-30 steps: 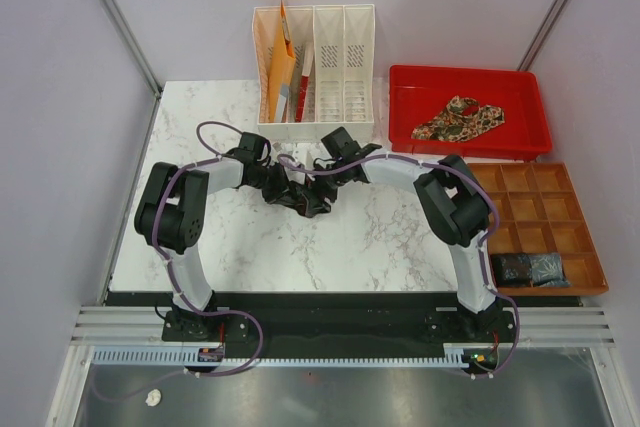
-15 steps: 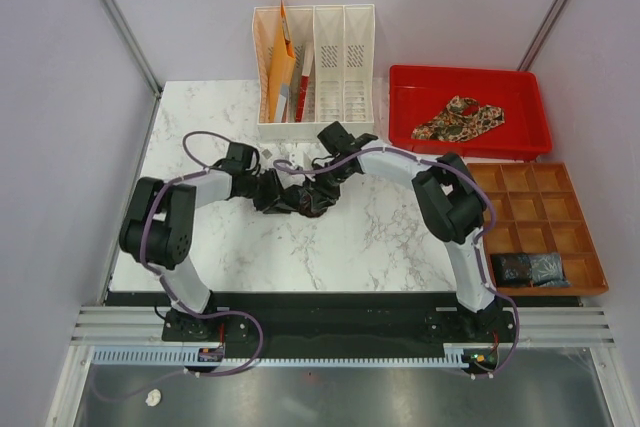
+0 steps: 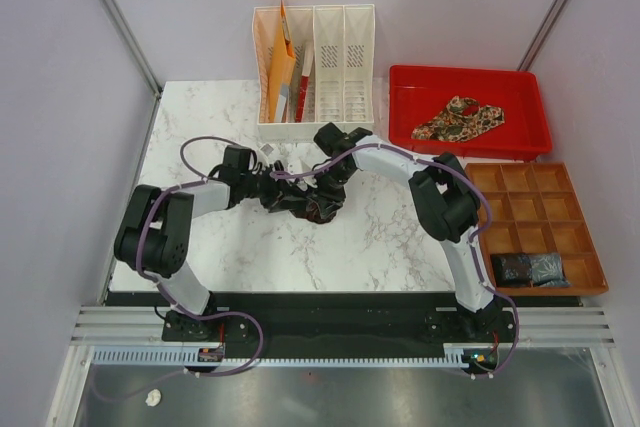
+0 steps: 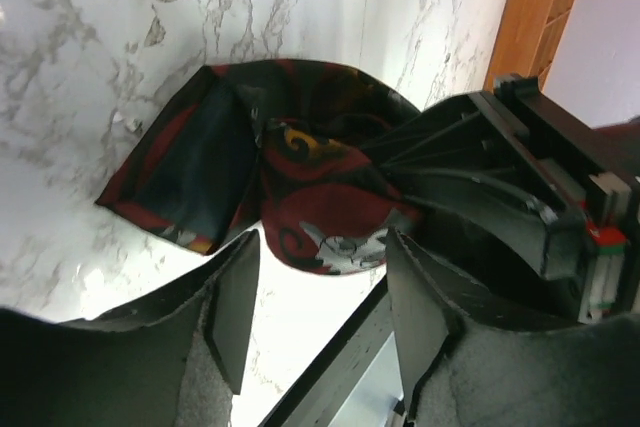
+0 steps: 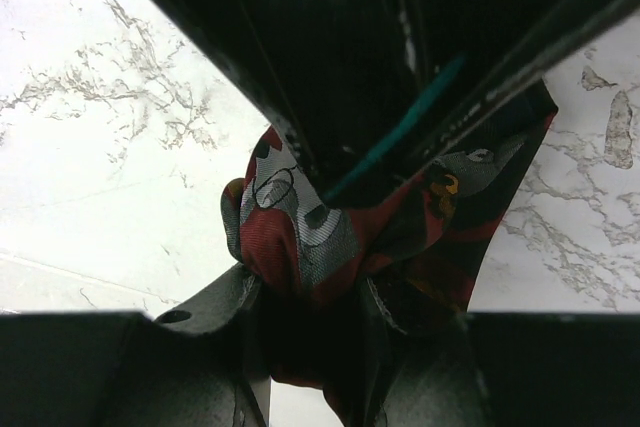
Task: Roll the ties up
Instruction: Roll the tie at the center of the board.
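Note:
A bunched dark red and black tie point(image 3: 318, 209) with grey and yellow swirls lies on the marble table between both arms. In the right wrist view my right gripper point(image 5: 305, 297) is shut on a fold of this tie point(image 5: 300, 237). My left gripper point(image 4: 318, 269) stands open just short of the tie point(image 4: 300, 187), its fingers apart and nothing between them. From above, the left gripper point(image 3: 278, 190) and right gripper point(image 3: 322, 195) almost meet over the bundle. A tan paisley tie point(image 3: 458, 117) lies crumpled in the red tray point(image 3: 470, 73).
A white file holder point(image 3: 330, 57) with orange folders stands behind the grippers. An orange compartment box point(image 3: 540, 197) at the right holds dark rolled bundles point(image 3: 530, 268). The right arm's body point(image 4: 520, 177) crowds the left wrist view.
The left gripper has opened and let go of the dark red tie. The right gripper has closed on it. The right gripper and the bundle shifted slightly right and nearer.

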Controlling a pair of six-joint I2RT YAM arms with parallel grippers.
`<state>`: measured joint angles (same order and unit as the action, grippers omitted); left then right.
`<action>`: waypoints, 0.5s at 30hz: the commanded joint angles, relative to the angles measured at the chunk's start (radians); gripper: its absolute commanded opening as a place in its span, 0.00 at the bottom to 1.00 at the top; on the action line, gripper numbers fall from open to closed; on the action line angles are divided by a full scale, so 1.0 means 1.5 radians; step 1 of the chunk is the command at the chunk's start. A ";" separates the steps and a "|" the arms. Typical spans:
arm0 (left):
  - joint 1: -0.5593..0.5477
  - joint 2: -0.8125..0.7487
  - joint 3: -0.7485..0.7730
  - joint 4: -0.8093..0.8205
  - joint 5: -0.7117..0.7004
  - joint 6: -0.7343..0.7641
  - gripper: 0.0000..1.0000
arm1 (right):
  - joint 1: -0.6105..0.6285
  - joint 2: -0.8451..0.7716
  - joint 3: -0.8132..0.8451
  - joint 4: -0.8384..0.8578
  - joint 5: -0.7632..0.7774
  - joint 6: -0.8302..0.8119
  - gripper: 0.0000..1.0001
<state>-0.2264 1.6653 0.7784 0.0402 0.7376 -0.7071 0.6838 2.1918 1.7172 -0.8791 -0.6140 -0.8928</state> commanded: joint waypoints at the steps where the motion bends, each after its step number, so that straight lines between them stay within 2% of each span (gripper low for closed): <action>1: -0.016 0.032 -0.001 0.096 0.031 -0.078 0.57 | 0.005 0.024 0.019 -0.030 0.019 -0.001 0.00; 8: -0.042 0.040 -0.012 0.130 0.026 -0.092 0.53 | 0.007 0.029 0.026 -0.030 0.017 0.007 0.01; 11: -0.041 0.057 -0.005 0.110 0.010 -0.079 0.44 | 0.007 0.032 0.030 -0.031 0.018 0.008 0.02; 14: -0.039 0.072 0.012 0.049 -0.018 -0.052 0.29 | 0.007 0.033 0.035 -0.033 0.019 0.009 0.09; 15: -0.036 0.078 0.016 0.038 -0.021 -0.048 0.21 | 0.007 0.033 0.036 -0.034 0.019 0.009 0.11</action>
<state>-0.2829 1.7355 0.7765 0.1844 0.7647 -0.8066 0.6853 2.2097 1.7420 -0.9035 -0.6048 -0.8791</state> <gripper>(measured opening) 0.322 0.351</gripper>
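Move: The rolled part of the tie is in the right hand's grip, its middle about 1 cm to that hand's left and level with it front to back, at about fingertip height. From the left hand the roll lies some 5 cm to the right, about 1 cm back and 3 cm lower. The tie's flat, folded tail lies on the table about 5 cm ahead of the left hand, 5 cm to its right and 5 cm below. The rolled tie stays pinched in the right hand, which keeps still with its fingers as they were. Over it comes the left hand, travelling about 2.5 cm to the right at nearly the same height and slowing to a stop, then closing from wide to roughly a third open around the roll's upper near part. ##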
